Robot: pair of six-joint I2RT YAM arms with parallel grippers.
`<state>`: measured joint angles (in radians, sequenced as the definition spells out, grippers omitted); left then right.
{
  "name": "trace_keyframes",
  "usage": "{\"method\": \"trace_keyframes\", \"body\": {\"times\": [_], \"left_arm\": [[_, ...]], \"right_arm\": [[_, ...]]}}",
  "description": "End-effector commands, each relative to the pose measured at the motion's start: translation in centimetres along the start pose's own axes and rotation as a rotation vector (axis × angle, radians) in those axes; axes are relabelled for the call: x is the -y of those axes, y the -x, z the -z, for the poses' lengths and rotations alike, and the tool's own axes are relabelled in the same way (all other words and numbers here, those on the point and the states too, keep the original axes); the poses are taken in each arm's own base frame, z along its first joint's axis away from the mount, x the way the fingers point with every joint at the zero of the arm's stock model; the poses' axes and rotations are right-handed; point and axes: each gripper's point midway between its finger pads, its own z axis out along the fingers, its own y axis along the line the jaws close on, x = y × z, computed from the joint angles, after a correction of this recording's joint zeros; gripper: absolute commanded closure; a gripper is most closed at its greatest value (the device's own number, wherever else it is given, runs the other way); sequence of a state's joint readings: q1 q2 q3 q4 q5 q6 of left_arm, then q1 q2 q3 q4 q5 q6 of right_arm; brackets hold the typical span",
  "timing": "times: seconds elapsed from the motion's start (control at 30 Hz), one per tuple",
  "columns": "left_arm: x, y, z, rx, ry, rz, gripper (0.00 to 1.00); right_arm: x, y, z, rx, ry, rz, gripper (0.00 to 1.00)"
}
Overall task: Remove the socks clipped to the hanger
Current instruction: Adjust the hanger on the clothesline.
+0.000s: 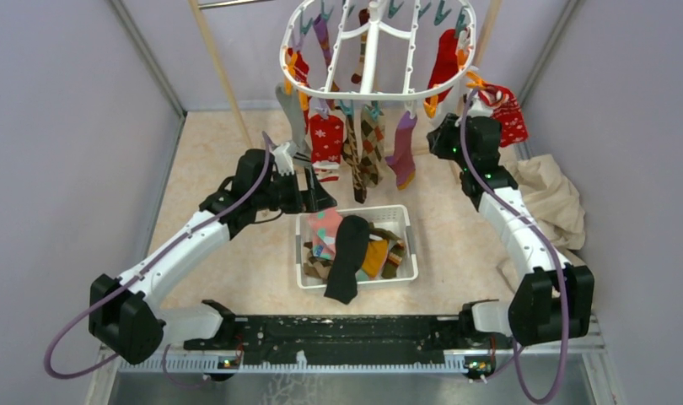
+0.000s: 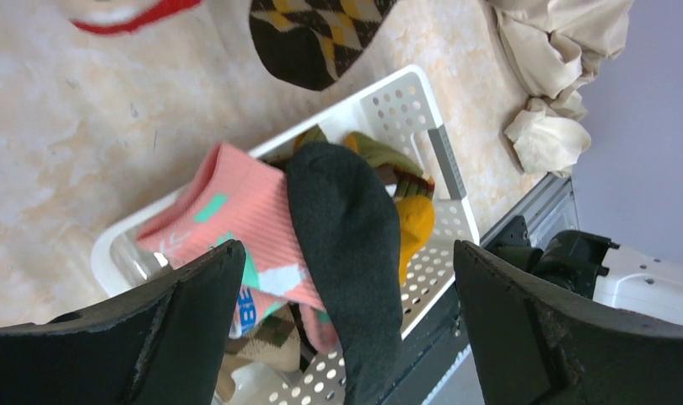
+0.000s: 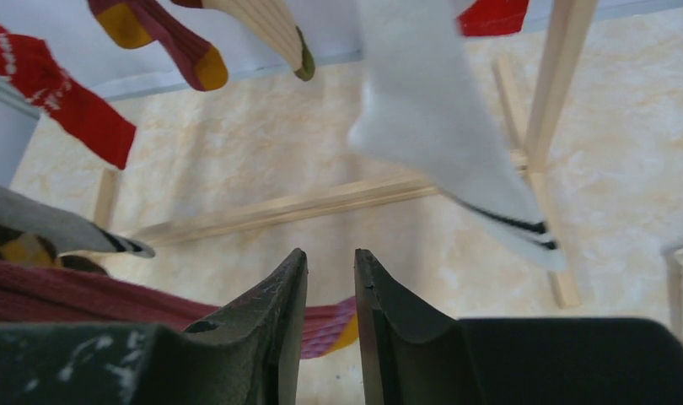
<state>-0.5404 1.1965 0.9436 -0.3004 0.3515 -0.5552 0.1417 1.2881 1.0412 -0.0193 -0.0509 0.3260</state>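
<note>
The white oval hanger [image 1: 370,59] hangs at the back with socks clipped round its rim: a red snowflake sock [image 1: 326,137], a brown argyle sock [image 1: 370,145], a purple one [image 1: 403,152] and red ones [image 1: 444,59]. My left gripper [image 1: 321,198] [image 2: 346,246] stands wide open over the basket, holding nothing, just below the red and argyle socks. My right gripper [image 1: 473,110] [image 3: 330,253] is under the hanger's right side, its jaws a narrow gap apart with nothing between them. A white sock [image 3: 431,110] hangs just above and ahead of it.
A white slotted basket [image 1: 411,249] [image 2: 406,93] in the middle holds several socks, with a black sock [image 1: 346,257] [image 2: 346,219] draped over its near rim. A beige cloth [image 1: 549,198] lies at the right wall. Wooden rack poles [image 1: 220,67] [image 3: 287,207] stand behind.
</note>
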Motion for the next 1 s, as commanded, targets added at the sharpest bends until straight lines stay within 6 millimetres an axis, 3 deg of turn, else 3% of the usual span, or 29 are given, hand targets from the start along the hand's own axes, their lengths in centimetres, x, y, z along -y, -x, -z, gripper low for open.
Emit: {"method": "trace_keyframes", "body": {"times": [0.0, 0.17, 0.4, 0.53, 0.73, 0.97], "left_arm": [[1.4, 3.3, -0.7, 0.075, -0.014, -0.086, 0.01], [1.7, 5.3, -1.5, 0.105, -0.003, -0.134, 0.01], [1.6, 6.9, -2.5, 0.118, 0.023, -0.178, 0.01], [1.3, 7.1, -2.7, 0.117, 0.035, -0.191, 0.01], [1.0, 7.0, -2.8, 0.116, 0.048, -0.202, 0.01], [0.6, 6.6, -2.8, 0.106, 0.060, -0.210, 0.01]], "right_arm": [[-3.3, 2.6, 2.6, 0.061, 0.149, -0.018, 0.70], [-5.1, 1.0, 6.7, 0.056, 0.194, -0.013, 0.62], [-11.0, -0.3, 11.7, 0.051, 0.354, 0.070, 0.45], [-14.2, -0.8, 13.7, 0.062, 0.451, 0.108, 0.43], [-17.6, -1.8, 12.3, 0.040, 0.490, 0.142, 0.43], [-20.9, -2.4, 7.7, 0.072, 0.429, 0.178, 0.42]]}}
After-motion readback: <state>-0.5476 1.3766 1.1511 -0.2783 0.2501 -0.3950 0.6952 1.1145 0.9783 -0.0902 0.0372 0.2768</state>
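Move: The diamond-patterned sock hangs on the hanger's near side about 9 cm ahead of the left hand, 8 cm to its right and a little above it. From the right hand the same sock is some 20 cm to the left, 6 cm back and slightly lower. The plaid sock hangs about 4 cm to the right of the diamond sock and 2 cm farther out. The purple sock is roughly 7 cm left of the right hand and 3 cm back. The diamond sock is closed in on from both sides. The right hand draws back about 15 cm while sweeping left and rising, rounding the purple sock on its near side, then sinks and eases forward; it turns nearly 30 degrees counter-clockwise and its fingers open past half. The left hand, still wide open, reaches forward, rises slightly, tips its fingers up, then holds. Neither grips anything. ##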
